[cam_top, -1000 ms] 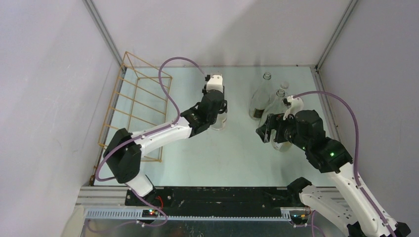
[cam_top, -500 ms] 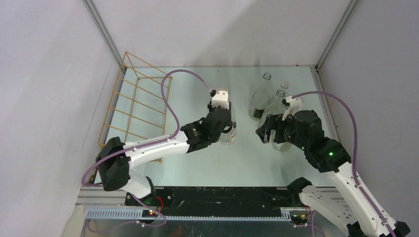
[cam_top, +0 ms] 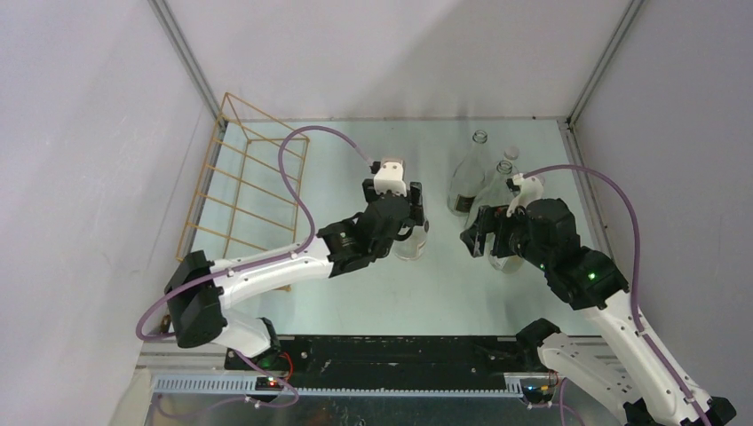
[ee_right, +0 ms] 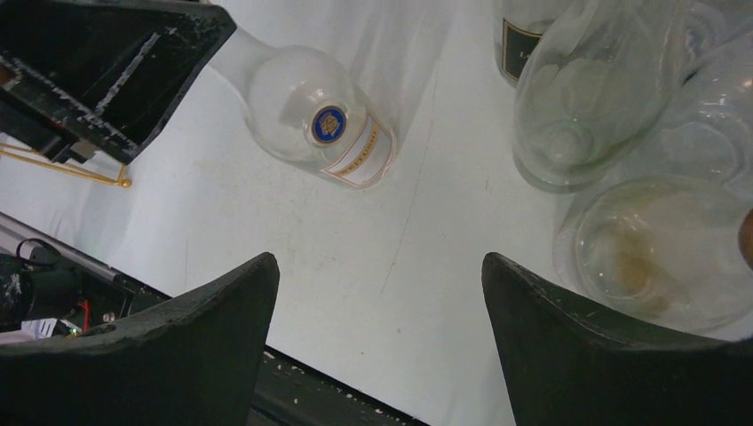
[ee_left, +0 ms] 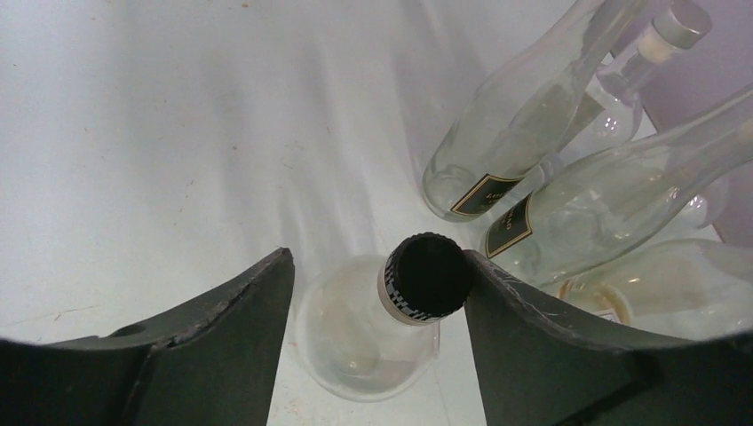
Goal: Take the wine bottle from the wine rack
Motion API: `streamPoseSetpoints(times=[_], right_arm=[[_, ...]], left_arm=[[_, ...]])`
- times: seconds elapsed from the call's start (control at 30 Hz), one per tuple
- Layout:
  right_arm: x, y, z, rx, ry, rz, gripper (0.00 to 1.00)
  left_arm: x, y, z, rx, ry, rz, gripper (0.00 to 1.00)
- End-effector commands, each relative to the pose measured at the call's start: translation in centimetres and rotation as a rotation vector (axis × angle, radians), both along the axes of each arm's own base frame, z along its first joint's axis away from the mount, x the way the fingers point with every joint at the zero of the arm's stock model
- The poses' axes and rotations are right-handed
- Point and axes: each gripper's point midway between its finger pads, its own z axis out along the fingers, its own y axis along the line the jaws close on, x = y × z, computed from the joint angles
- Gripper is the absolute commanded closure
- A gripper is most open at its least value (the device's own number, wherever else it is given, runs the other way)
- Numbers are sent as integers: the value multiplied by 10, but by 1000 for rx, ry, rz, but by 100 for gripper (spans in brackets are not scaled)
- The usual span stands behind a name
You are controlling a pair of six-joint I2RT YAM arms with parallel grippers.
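A clear wine bottle (cam_top: pixel 410 240) with a black screw cap (ee_left: pixel 430 275) stands upright on the pale table, to the right of the wine rack. My left gripper (ee_left: pixel 377 257) is open around its neck. The right finger (ee_left: pixel 533 337) touches the cap and the left finger stands clear. In the right wrist view the same bottle (ee_right: pixel 311 124) shows a blue seal and a white label. The gold wire wine rack (cam_top: pixel 306 138) stands along the left wall with no bottle on it. My right gripper (cam_top: pixel 476 236) is open with nothing between its fingers.
A cluster of clear glass bottles (cam_top: pixel 467 182) stands at the back right, close to my right gripper. In the left wrist view two of them (ee_left: pixel 515 115) carry dark labels. A foot of the rack (ee_right: pixel 62 167) shows by the black front rail (cam_top: pixel 391 351).
My left arm carried the bottle right and toward the front, away from the rack. Its jaws then opened and the bottle now stands on the table. The right arm stayed put.
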Motion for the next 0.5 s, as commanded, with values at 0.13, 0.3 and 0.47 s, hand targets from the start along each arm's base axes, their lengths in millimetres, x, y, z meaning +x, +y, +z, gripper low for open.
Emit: streamPoseSetpoints(times=[0.13, 0.3, 0.47], right_arm=[[12, -11, 15, -11, -92, -64, 12], [13, -12, 21, -18, -128, -52, 12], [15, -3, 31, -5, -175, 6, 11]], left_arm=[[-7, 16, 34, -32, -24, 14, 7], [-11, 21, 59, -75, -45, 10, 0], [-19, 27, 90, -134, -83, -28, 0]])
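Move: The bottle just set down stands upright between the left hand's part-open fingers, its middle some 11 cm below them and about 1 cm to the right. From that hand, the nearest dark-labelled bottle is about 9 cm ahead and 12 cm right, the second dark-labelled one 5 cm ahead and 16 cm right, and the black-capped bottle 3 cm back and 22 cm right. From the right hand, the bottle just set down lies about 9 cm ahead, 16 cm left. With no grip left on the standing bottle's neck, the left fingers go on opening from about three-quarters to fully wide, on either side of the cap. Meanwhile the left hand eases left and slightly back, then climbs more quickly, about 3 cm up and 2 cm left in all; its wrist hardly turns. ##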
